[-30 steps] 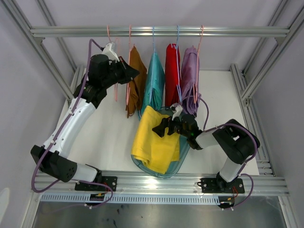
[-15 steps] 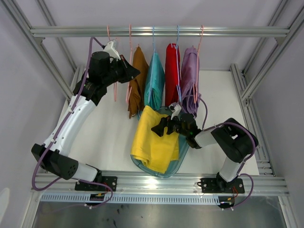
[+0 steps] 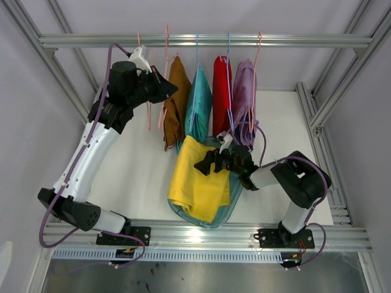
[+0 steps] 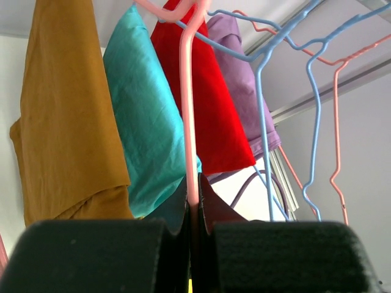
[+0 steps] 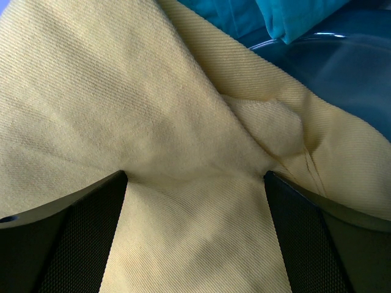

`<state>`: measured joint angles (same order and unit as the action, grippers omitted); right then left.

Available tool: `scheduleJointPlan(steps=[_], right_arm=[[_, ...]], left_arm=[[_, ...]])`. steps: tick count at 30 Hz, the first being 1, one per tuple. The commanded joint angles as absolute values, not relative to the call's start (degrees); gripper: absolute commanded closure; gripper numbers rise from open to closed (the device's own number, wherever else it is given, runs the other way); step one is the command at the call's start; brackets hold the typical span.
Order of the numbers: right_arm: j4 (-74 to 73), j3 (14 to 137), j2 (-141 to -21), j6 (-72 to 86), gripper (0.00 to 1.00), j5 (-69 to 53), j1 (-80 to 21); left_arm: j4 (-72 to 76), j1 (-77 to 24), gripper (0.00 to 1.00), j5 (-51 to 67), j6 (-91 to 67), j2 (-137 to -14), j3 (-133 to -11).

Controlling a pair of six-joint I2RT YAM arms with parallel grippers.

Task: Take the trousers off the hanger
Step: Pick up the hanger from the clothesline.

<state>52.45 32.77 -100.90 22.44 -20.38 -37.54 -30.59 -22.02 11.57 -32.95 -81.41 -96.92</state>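
Four trousers hang on hangers from the rail: brown [image 3: 176, 104], teal [image 3: 198, 107], red [image 3: 221, 91] and lilac [image 3: 244, 97]. My left gripper [image 3: 172, 91] is up beside the brown trousers [image 4: 61, 122], shut on the thin wire of a pink hanger [image 4: 188, 122]. The teal [image 4: 146, 116], red [image 4: 204, 97] and lilac [image 4: 241, 79] pairs hang behind that wire. The yellow trousers [image 3: 198, 180] lie crumpled in a translucent blue tub [image 3: 227, 212]. My right gripper [image 3: 201, 165] rests on them, open, both fingertips [image 5: 67, 238] spread wide on the yellow cloth [image 5: 183, 122].
A bare pink hanger [image 3: 148, 113] hangs left of my left gripper. Blue hangers [image 4: 266, 134] and a pink hanger [image 4: 336, 122] carry the other garments. The metal rail [image 3: 293, 41] spans the back. Frame posts [image 3: 324, 104] stand at both sides. A purple cable [image 3: 263, 143] loops near the lilac trousers.
My left gripper has lifted slightly up and to the left with the pink hanger in it. The right gripper stays on the yellow trousers.
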Motion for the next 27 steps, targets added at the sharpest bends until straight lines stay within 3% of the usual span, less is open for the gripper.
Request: scheduleJointPlan(steps=[1,13,27], right_arm=[[42.3,31.6,-104.4,22.9,0.00,-20.6,-37.6],[42.1,31.7,-104.7,23.1,0.01,-20.7,-37.7],[37.7,32.0,-100.7,23.0,0.01,-17.1,-39.3]], left_arm=[[-18.5,-22.9,1.00,12.3,-29.3,-77.9,-103.1],[-21.0,-22.9,1.00,11.2,-27.2,-73.8,-101.5],[-20.1,-22.9,1.00,10.0,-25.2,-60.7,-82.0]])
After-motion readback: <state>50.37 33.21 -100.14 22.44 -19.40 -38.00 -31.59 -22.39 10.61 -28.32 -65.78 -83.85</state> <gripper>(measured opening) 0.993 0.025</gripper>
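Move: At the left hand's fingertips the pink hanger is already pinched, its hook just above the clothesline, which runs about 12 cm ahead and 9 cm higher. Its brown trousers hang some 13 cm ahead, 3 cm left and 7 cm lower. The empty pink hanger is about 11 cm ahead and 10 cm left, at hand height; the teal trousers 14 cm ahead, 6 cm right and 8 cm lower. From the right hand, the brown trousers are roughly 18 cm ahead, 10 cm left and 18 cm up. Keeping its shut pinch on the pink hanger's near wire, the left hand eases up about 1 cm to carry the hook over the clothesline, then speeds up and draws back towards the base about 6.5 cm, veering some 3 cm left, away from the teal trousers. It starts to sink near the end, with the wrist tipping up only slightly. ##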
